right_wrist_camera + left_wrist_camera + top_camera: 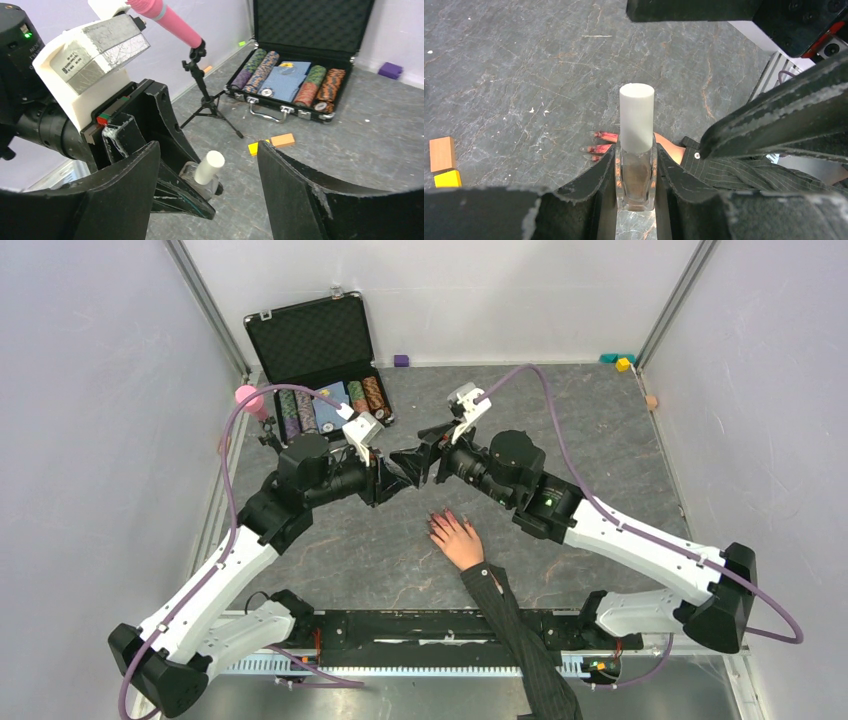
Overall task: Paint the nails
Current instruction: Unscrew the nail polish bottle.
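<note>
A pale hand (458,540) in a dark pinstriped sleeve lies flat on the grey table, its reddish-pink nails (437,522) pointing away from the arm bases. My left gripper (398,475) hovers beyond the hand, shut on a small clear bottle (636,172) with a white cap (636,117). In the left wrist view the nails (600,142) show just behind the bottle. My right gripper (428,452) faces the left one, and its open fingers stand on either side of the capped bottle (206,171) without touching it. In its own view the right gripper (209,146) holds nothing.
An open black case of poker chips (315,370) stands at the back left, beside a pink microphone on a small tripod (248,398). An orange block (442,152) and a yellow block (447,178) lie on the table. A purple block (401,360) sits by the back wall.
</note>
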You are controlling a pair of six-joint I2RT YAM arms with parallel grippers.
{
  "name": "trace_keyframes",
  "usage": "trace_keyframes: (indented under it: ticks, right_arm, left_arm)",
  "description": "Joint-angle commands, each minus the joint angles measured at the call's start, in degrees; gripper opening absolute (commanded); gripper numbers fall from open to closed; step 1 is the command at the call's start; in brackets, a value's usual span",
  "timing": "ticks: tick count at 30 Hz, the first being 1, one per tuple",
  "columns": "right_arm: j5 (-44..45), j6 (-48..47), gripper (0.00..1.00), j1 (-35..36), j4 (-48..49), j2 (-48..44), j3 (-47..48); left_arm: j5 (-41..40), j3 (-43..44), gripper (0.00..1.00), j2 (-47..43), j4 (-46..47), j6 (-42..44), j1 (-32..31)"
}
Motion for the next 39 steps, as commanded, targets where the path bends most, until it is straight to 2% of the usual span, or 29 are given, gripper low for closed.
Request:
trace_keyframes:
  ticks: [1, 6, 11, 27, 35, 39]
  right_arm:
    - [-5.93, 3.64, 0.74, -1.20, 0.87, 2.18, 3.78]
    - [-7.96, 7.20, 0.68, -3.06, 0.80, 3.07, 3.04]
    - [-9.72, 8.83, 0.67, -3.79, 1.16, 3.62, 2.75]
    - [-13.39, 10.89, 0.48, -4.32, 2.83, 5.33, 2.44]
    - [-12.70, 9.54, 0.27, -4.46, 2.96, 5.52, 1.92]
    - [-13.43, 8.91, 0.03, -4.97, 3.28, 4.88, 1.47]
  left_arm:
    - [-0.02, 2.26, 0.02, -1.25, 1.22, 2.25, -0.28]
    - [0.22, 2.18, 0.02, -1.43, 1.23, 2.34, -0.21]
    - [0.53, 2.27, 0.02, -1.22, 1.21, 2.34, -0.26]
    - [0.65, 2.45, 0.02, -0.98, 1.22, 2.07, -0.20]
    - [2.11, 2.19, 0.02, -1.59, 2.16, 1.39, -0.25]
    - [2.89, 2.18, 0.02, -1.68, 2.60, 1.02, -0.25]
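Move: The white cap of the nail polish bottle is about 3 cm left of the right hand point, level with it front to back and 3 cm below. The glass bottle sits in the left fingers, roughly 3 cm under the cap. The mannequin hand lies some 8 cm back, 8 cm right and 32 cm below the right hand. From the left hand, the cap is 1 cm forward, 1 cm right and 3 cm up. Keep the left gripper still, holding the glass bottle upright below its cap. Ease the right gripper some 2.5 cm left and about as far down onto the white cap, tipping its fingers down roughly 10 degrees and turning them slightly counter-clockwise. Narrow the fingers on the way, then stop and close them until they pinch the cap from both sides. ##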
